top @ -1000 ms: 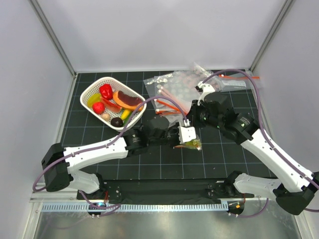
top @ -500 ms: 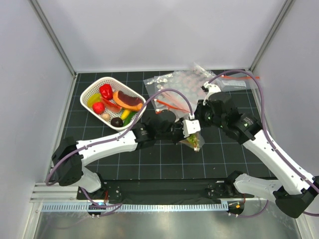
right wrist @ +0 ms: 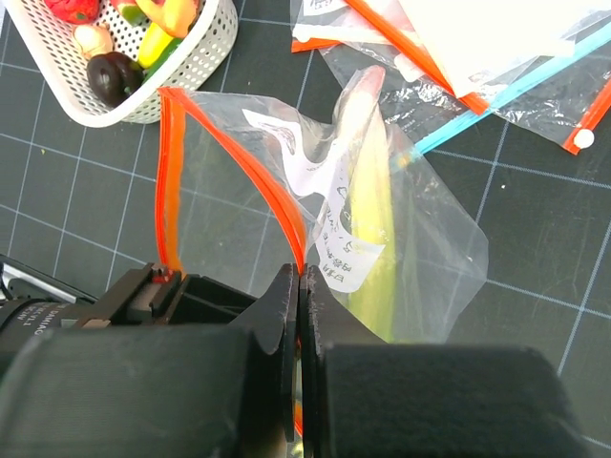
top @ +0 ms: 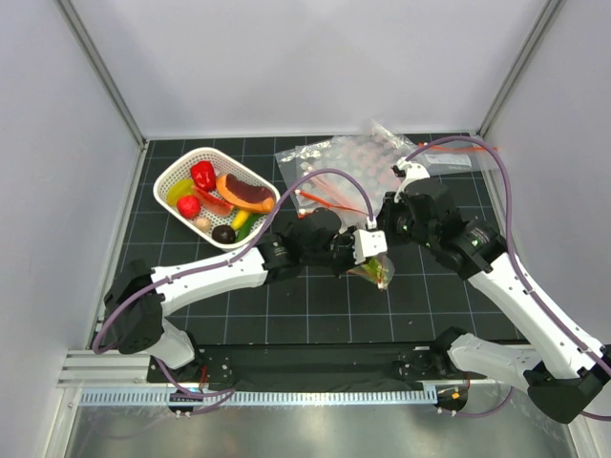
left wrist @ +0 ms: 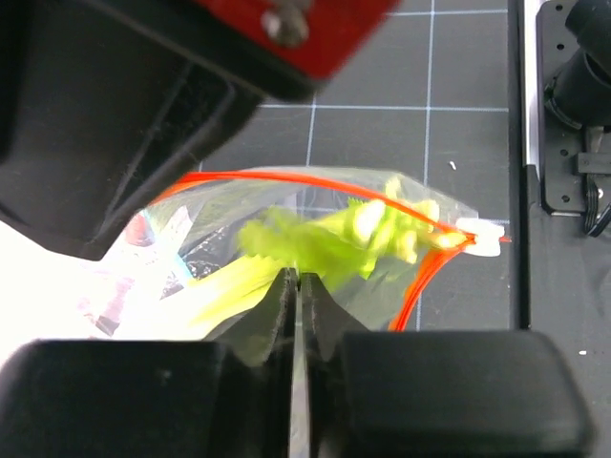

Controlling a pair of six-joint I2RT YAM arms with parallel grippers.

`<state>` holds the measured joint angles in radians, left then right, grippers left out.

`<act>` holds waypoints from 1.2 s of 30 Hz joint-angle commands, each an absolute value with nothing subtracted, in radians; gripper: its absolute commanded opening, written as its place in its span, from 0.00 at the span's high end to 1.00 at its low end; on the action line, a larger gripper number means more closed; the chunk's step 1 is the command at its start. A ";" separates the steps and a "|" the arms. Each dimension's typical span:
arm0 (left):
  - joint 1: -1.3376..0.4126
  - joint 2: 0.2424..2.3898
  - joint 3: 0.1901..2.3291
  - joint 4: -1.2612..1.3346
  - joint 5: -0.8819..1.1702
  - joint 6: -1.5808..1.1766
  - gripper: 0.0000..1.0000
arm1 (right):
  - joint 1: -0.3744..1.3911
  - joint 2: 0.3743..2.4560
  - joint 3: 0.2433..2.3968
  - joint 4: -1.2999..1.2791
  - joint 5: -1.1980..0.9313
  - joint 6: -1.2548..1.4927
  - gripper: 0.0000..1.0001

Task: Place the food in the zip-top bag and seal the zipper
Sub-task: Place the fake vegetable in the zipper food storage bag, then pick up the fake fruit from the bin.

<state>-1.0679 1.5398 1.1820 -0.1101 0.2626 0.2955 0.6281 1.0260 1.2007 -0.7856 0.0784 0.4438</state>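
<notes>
The zip-top bag (top: 373, 271) hangs between both grippers near the table's middle. A long green-and-white leafy stalk (left wrist: 334, 239) lies inside it. That stalk (right wrist: 374, 219) also shows through the film in the right wrist view. My left gripper (left wrist: 294, 279) is shut on the bag's clear film below the stalk. My right gripper (right wrist: 301, 272) is shut on the orange-red zipper (right wrist: 272, 186), whose two sides stand apart at the mouth. A white slider (left wrist: 484, 239) sits at the zipper's end. From above, the left gripper (top: 367, 256) and right gripper (top: 380, 234) almost meet.
A white slotted basket (top: 212, 152) at the back left holds several toy foods, a small red fruit (top: 188, 205) among them. Other clear bags (top: 334, 167) lie in a heap behind the grippers. The basket's wall (right wrist: 191, 67) is to the left of the held bag.
The left arm has lowered its gripper a little. The bag has sunk slightly and tilted. The right arm has shifted a little to the right.
</notes>
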 commanded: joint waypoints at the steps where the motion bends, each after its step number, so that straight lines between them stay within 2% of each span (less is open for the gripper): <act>1: -1.068 1.551 1.195 -0.146 0.296 0.310 0.84 | 0.624 0.992 1.209 -0.687 0.034 0.469 0.99; 2: -1.068 1.543 1.189 -0.135 0.329 0.310 0.77 | 0.624 0.994 1.209 -0.689 0.034 0.468 0.99; 5: -1.069 1.496 1.149 -0.084 0.388 0.307 0.70 | 0.621 0.996 1.206 -0.686 0.028 0.468 0.99; 10: -1.068 1.445 1.131 -0.077 0.410 0.310 0.70 | 0.618 0.999 1.206 -0.681 0.020 0.466 0.99; 15: -1.069 1.372 1.106 -0.078 0.399 0.308 0.65 | 0.611 1.003 1.204 -0.678 0.021 0.465 0.99; 25: -1.069 1.112 0.957 0.046 0.197 0.276 0.54 | 0.607 0.999 1.134 -0.617 0.015 0.462 0.99; 27: -1.069 1.066 0.925 0.072 0.077 0.261 0.50 | 0.607 0.983 1.112 -0.580 0.015 0.460 0.99; 29: -1.069 1.002 0.864 0.144 -0.059 0.230 0.42 | 0.607 0.953 1.074 -0.552 0.024 0.454 0.99; 30: -1.068 0.988 0.842 0.179 -0.239 0.215 0.30 | 0.606 0.940 1.057 -0.517 0.029 0.454 0.99; 32: -1.060 0.962 0.786 0.280 -0.421 0.172 0.18 | 0.607 0.911 1.008 -0.488 0.041 0.453 0.99; 33: -1.034 0.960 0.776 0.300 -0.587 0.108 0.09 | 0.607 0.904 0.997 -0.468 0.055 0.453 0.99; 34: -1.010 0.974 0.784 0.307 -0.651 0.059 0.05 | 0.607 0.893 0.977 -0.462 0.063 0.454 0.99; 36: -0.910 1.005 0.827 0.224 -0.707 -0.124 0.03 | 0.607 0.865 0.957 -0.447 0.090 0.453 0.99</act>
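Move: The vegetable basket sits about 36 cm left of the left hand, 16 cm ahead and some 12 cm lower. The celery's leaf end lies barely 3 cm to the right of this hand, 1 cm back and 4 cm below it, at the bag's open mouth. From the right hand, pinching the orange zipper edge, the basket is roughly 40 cm left, 10 cm ahead and 18 cm down. Left hand backs off the celery, opening wide, then rises 10 cm, swinging 15 cm left towards the basket. ##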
